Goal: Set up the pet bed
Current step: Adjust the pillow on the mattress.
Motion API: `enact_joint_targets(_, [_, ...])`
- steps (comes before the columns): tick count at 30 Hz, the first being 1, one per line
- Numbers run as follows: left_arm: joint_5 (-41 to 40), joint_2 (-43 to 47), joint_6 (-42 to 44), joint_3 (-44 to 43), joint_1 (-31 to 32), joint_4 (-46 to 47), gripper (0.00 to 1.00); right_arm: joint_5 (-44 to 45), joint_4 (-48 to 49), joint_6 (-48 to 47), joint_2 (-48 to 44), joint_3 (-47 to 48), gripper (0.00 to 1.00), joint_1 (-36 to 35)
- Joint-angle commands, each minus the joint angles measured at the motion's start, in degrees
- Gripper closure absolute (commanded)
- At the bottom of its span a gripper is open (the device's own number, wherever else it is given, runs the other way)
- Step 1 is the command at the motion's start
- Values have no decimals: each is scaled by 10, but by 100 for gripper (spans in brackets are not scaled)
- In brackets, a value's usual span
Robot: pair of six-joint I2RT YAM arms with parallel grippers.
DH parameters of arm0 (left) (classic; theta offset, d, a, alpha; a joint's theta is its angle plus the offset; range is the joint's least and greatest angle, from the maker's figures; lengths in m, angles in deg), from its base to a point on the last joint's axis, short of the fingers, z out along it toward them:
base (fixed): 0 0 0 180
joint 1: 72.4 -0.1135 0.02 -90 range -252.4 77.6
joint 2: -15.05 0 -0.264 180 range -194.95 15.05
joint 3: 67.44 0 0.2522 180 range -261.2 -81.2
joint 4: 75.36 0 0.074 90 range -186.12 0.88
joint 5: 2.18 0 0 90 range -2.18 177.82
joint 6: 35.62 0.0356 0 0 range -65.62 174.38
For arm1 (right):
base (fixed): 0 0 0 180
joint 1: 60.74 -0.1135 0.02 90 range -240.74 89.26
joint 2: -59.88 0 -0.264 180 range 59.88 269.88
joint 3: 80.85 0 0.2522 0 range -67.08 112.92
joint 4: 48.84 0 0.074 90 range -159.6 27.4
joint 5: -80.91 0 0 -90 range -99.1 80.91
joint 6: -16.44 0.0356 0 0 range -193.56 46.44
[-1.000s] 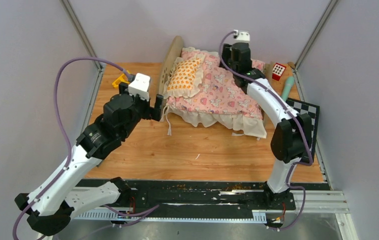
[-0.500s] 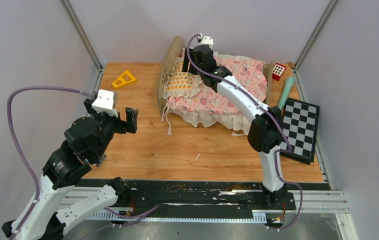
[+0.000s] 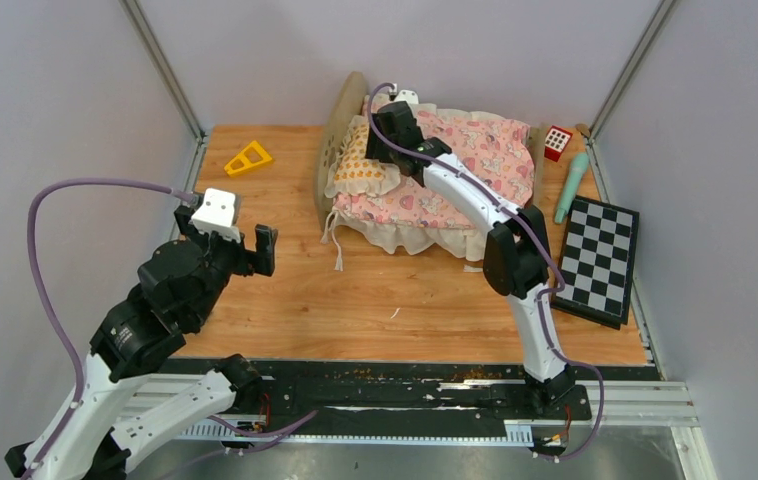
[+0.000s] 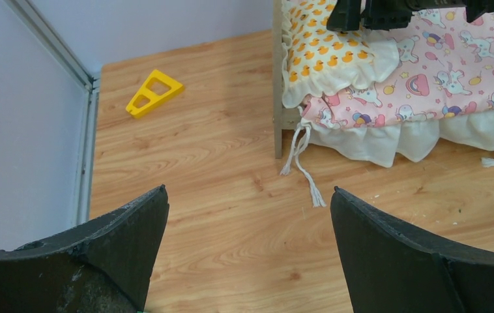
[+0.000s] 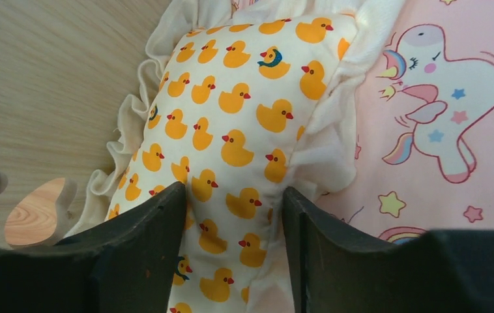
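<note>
The pet bed [image 3: 338, 140] stands at the back of the table, its light-wood headboard on the left and a pink unicorn quilt [image 3: 465, 165] spread over it. A frilled pillow with orange ducks [image 5: 231, 130] lies against the headboard. My right gripper [image 5: 233, 189] reaches over the bed, its two fingers pressed into either side of the pillow [image 3: 363, 165]. My left gripper [image 4: 247, 189] hovers open and empty over bare wood, left of the bed [image 4: 277, 98]. In the top view the left gripper [image 3: 235, 245] is well apart from the bed.
A yellow triangle block [image 3: 248, 158] lies at the back left. On the right are a red block [image 3: 557, 142], a teal handle-like tool [image 3: 571, 185] and a checkerboard [image 3: 600, 260]. A white tie string [image 3: 336, 245] trails from the bed's front left corner.
My right gripper moved from over the back middle of the bed down to the pillow and set its fingers around it. The left arm drew back from the headboard toward the left front.
</note>
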Motion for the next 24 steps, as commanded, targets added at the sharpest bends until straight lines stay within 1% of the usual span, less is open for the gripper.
enact_joint_targets(1, [0,7,-4,3,-3,7,0,-17,32,16,1,-3,56,-4])
enact_joint_targets(3, [0,6,-5,5,-3,5,0,-22,52,20,-10,-24,72,-3])
enact_joint_targets(5, [0,6,-7,7,-3,5,0,-21,78,22,-32,-49,85,-3])
enact_joint_targets(7, [-1,7,-10,7,-3,5,0,-14,111,20,-60,-79,97,-3])
enact_joint_targets(8, [-1,6,-12,6,-3,4,0,-9,129,21,-76,-104,100,-2])
enact_joint_targets(10, [1,7,-15,5,-3,2,0,-11,166,28,-111,-138,100,2])
enact_joint_targets(14, [-4,10,-16,3,-3,1,0,-44,224,58,-169,-187,100,18])
enact_joint_targets(17, [-3,12,-19,2,-3,1,0,-74,298,93,-207,-232,100,29])
enact_joint_targets(20, [-2,11,-20,2,-3,0,0,-94,347,125,-225,-258,100,35])
enact_joint_targets(24, [0,10,-23,3,-3,-1,0,-93,395,160,-227,-280,100,39])
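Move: The duck-print pillow lies right under the right hand's half-open fingers, its middle about 3 cm to the left, level fore and aft and 2 cm below. The headboard stands some 7 cm to the left and about 1 cm ahead; the middle of the pink mattress is roughly 13 cm to the right, 3 cm back and 6 cm lower. From the left hand, the pillow is about 33 cm ahead, 17 cm right and 19 cm down. The duck pillow's cover is pinched as the right hand's fingers close almost fully on it, the hand sinking a little and easing about 2 cm back. Keeping that grip, the hand then lifts quickly, ending roughly 12 cm above its start, drifting slightly right, while the wrist rolls its left side up by some 25 degrees and tips the fingers up by about 15. ##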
